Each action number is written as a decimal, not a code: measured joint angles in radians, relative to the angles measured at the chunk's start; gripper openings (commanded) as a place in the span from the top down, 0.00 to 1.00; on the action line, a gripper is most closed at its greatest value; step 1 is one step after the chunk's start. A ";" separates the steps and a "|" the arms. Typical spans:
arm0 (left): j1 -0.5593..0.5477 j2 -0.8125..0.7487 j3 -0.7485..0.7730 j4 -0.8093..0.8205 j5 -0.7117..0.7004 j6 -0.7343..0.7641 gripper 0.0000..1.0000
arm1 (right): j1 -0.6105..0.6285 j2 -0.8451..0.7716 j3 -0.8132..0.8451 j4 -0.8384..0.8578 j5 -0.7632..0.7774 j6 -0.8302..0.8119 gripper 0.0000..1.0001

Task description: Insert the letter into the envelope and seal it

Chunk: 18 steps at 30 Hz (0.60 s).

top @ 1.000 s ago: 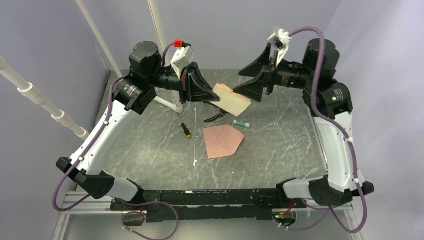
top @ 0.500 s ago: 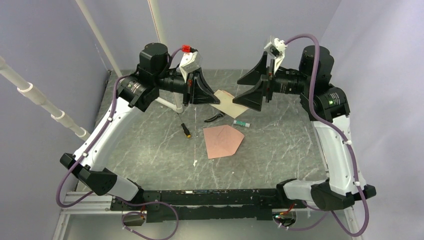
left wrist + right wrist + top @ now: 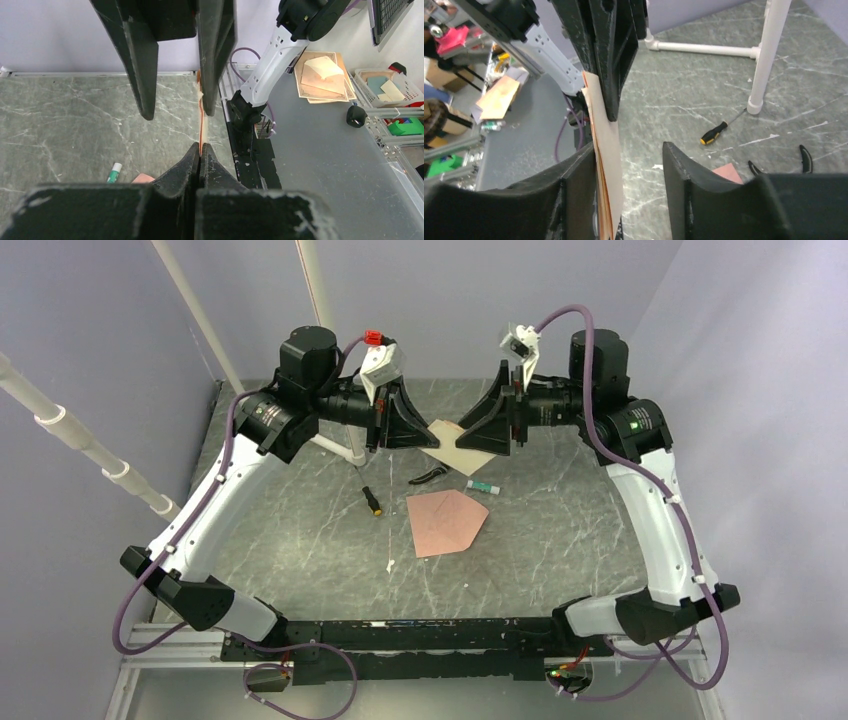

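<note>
The letter (image 3: 458, 458), a plain tan sheet, hangs in the air over the back of the table. My left gripper (image 3: 420, 433) is shut on its left edge. In the left wrist view the sheet (image 3: 201, 120) runs edge-on out of the closed left gripper (image 3: 200, 149). My right gripper (image 3: 468, 432) faces it from the right, open. The letter's free end (image 3: 609, 150) sits between the jaws of the right gripper (image 3: 630, 150), against one finger, with a gap to the other. The pinkish envelope (image 3: 445, 522) lies flat on the table below.
A green-capped glue stick (image 3: 483, 485) lies just behind the envelope. A black-handled tool (image 3: 430, 475) and a small screwdriver (image 3: 372, 500) lie under the grippers. A white pipe stand (image 3: 345, 448) rises at the back left. A white scrap (image 3: 390, 565) lies nearer the front.
The right gripper has moved left toward the left gripper, over the letter's free end, and its jaws have narrowed. The letter has come down a little in the left gripper's hold.
</note>
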 measured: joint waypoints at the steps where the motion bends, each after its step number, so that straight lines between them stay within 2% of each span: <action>1: 0.000 0.000 0.000 0.000 -0.001 0.000 0.98 | 0.002 0.009 0.002 -0.010 -0.001 -0.008 0.74; 3: 0.000 0.000 0.000 0.000 -0.005 0.000 0.97 | 0.003 0.020 0.008 -0.033 -0.006 -0.021 0.95; 4: 0.000 0.000 0.000 0.000 -0.010 0.000 0.98 | 0.004 0.022 0.010 -0.044 -0.011 -0.027 1.00; 5: 0.000 0.000 0.000 0.000 -0.016 0.000 0.95 | 0.004 0.022 0.011 -0.051 -0.016 -0.031 1.00; 7: 0.001 0.000 0.000 0.000 -0.032 -0.003 0.73 | 0.005 0.019 0.012 -0.055 -0.020 -0.033 1.00; 9: 0.002 0.000 -0.001 0.011 -0.061 -0.014 0.36 | 0.005 0.013 0.010 -0.050 -0.005 -0.025 1.00; 11: 0.002 0.000 -0.004 0.026 -0.107 -0.034 0.18 | 0.005 -0.002 -0.009 -0.027 0.050 -0.001 1.00; 14: 0.001 -0.010 -0.039 0.056 -0.236 -0.105 0.09 | 0.008 -0.039 -0.080 0.034 0.182 0.070 1.00; 18: 0.001 -0.016 -0.100 0.055 -0.438 -0.197 0.07 | 0.008 -0.073 -0.231 0.128 0.422 0.221 1.00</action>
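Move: The folded letter hangs between the hands, its middle some 4 cm to the right of the left hand, which still pinches it, and roughly 2 cm to the left of the right hand, whose fingers stand open around its edge. Counted from the right hand, the pink envelope lies about 10 cm ahead, 1 cm left and 36 cm below; on the same table, the glue stick is 20 cm ahead and 8 cm right, the pliers 28 cm ahead and 3 cm left. The right fingers shut fully on the letter's edge and pinch it while the left hand holds still, then the left fingers open wide and let go. Now both hands swing forward and down, the right carrying the letter about 6 cm out and as far down while turning some 25 degrees clockwise, the empty left going 7 cm forward and half that down, turning counter-clockwise by as much. ##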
